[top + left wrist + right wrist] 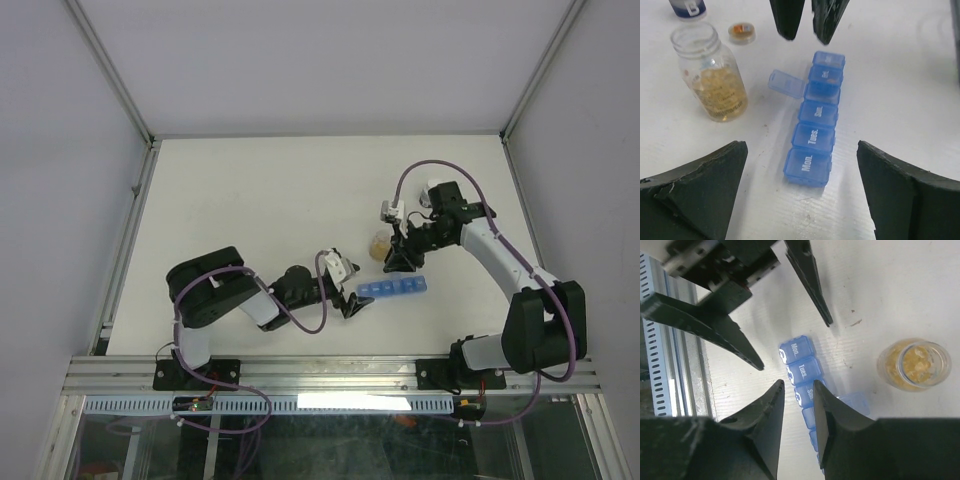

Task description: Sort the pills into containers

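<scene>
The containers are one translucent-blue pill organizer (394,290) (815,135) (801,366) lying flat on the table, with one lid (786,83) flipped open near its middle. Orange-tan pills (720,95) (912,362) fill a clear uncapped bottle (380,243) beside it. My left gripper (355,302) (802,192) stands wide open just short of the organizer's "Mon." end, with nothing between its fingers. Above the row's middle hangs my right gripper (403,262) (796,386), slightly open, and I see nothing in the narrow gap. Its fingertips (789,30) show at the top of the left wrist view.
A small round cap (742,32) with something orange in it lies beyond the clear bottle. A white bottle with a dark band (687,7) stands at the back right. The slotted aluminium rail (662,370) runs along the table's near edge.
</scene>
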Tool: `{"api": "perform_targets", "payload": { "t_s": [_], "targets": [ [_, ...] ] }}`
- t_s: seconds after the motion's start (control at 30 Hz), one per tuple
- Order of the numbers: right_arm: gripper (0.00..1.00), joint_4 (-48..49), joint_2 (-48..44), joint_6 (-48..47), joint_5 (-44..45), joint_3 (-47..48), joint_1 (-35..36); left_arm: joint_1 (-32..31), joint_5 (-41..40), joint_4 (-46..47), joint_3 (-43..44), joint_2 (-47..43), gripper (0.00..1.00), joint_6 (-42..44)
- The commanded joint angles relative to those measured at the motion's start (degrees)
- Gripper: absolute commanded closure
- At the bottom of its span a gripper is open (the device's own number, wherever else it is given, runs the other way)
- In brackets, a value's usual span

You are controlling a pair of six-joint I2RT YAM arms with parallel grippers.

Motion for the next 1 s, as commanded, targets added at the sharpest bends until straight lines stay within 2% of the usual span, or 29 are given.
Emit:
{"api": "perform_targets", "payload": {
  "t_s": [0.0, 0.1, 0.17, 0.27, 0.3, 0.4, 0.47, 0.57, 0.63, 0.7, 0.87, 0.97],
  "targets": [
    [0.66, -0.76, -3.73, -0.72, -3.18, 2.56, -2.34, -0.56, -1.84, 3.45, -2.27, -8.55, 0.05, -4.15],
    [0.63, -0.01, -5.16, 0.78, -3.58, 2.99, -4.12, -0.44, -3.28, -0.42, -2.13, -13.45, 0.01, -6.85],
    [0.61, 1.55, -6.37, 2.53, -3.31, 2.98, -5.24, 0.06, -3.59, -5.38, -0.47, -16.41, 0.01, -8.98],
    [0.58, 5.5, -8.69, 7.3, -1.97, 2.93, -7.25, 1.49, -6.32, -15.76, 3.31, -19.29, 0.01, -16.56],
    [0.56, 7.0, -9.61, 9.3, -1.42, 3.0, -7.8, 2.58, -5.63, -18.95, 4.73, -19.59, 0.01, -19.3],
    [0.47, 9.02, -11.93, 14.47, 0.62, 5.08, -8.38, 7.61, 3.62, -26.76, 10.27, -18.35, 0.01, -26.15],
    [0.44, 8.61, -12.73, 17.82, 0.9, 7.24, -8.42, 9.8, 5.71, -29.87, 13.08, -17.21, 0.01, -28.18],
    [0.41, 10.73, -14.22, 22.33, -1.88, 6.42, -9.61, 9.89, 0.08, -36.33, 16.38, -16.82, 0.01, -27.39],
    [0.35, 18.41, -16.44, 26.08, -7.41, 0.33, -14.72, 9.38, -5.28, -42.35, 19.81, -16.46, 0.03, -25.43],
    [0.3, 22.86, -18.28, 29.59, -8.66, -3.4, -19.77, 7.61, -11.69, -49.08, 23.46, -15.59, 0.03, -21.88],
    [0.3, 23.8, -18.6, 32.39, -10.76, -4.17, -23.18, 4.28, -19.55, -61.18, 31.95, -11.39, 0.05, -16.41],
    [0.29, 24.88, -18.75, 33.49, -9.69, -5.08, -24.42, 3.17, -22.08, -63.82, 34.86, -9.57, 0.06, -15.35]
  ]
}}
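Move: The jar lies about 8 cm ahead of my left hand, 5 cm to its right and nearly level; the pill organizer's middle is 7 cm right, 1 cm back, 3 cm below. From my right hand the jar's cap is roughly 12 cm ahead, 12 cm right and 11 cm down; the jar is 7 cm ahead, 1 cm left, 8 below, and the white bottle 22 cm ahead, 13 right, 8 below. My left hand, already wide open, climbs about 10 cm clear of the organizer's end, then swings forward some 9 cm towards the jar, turning counter-clockwise, tipping its fingers down and finally sinking slightly. Meanwhile my right hand rises off the organizer and goes right and forward, closing sideways on the cap, turning some 30 degrees clockwise as its fingers open wider. ##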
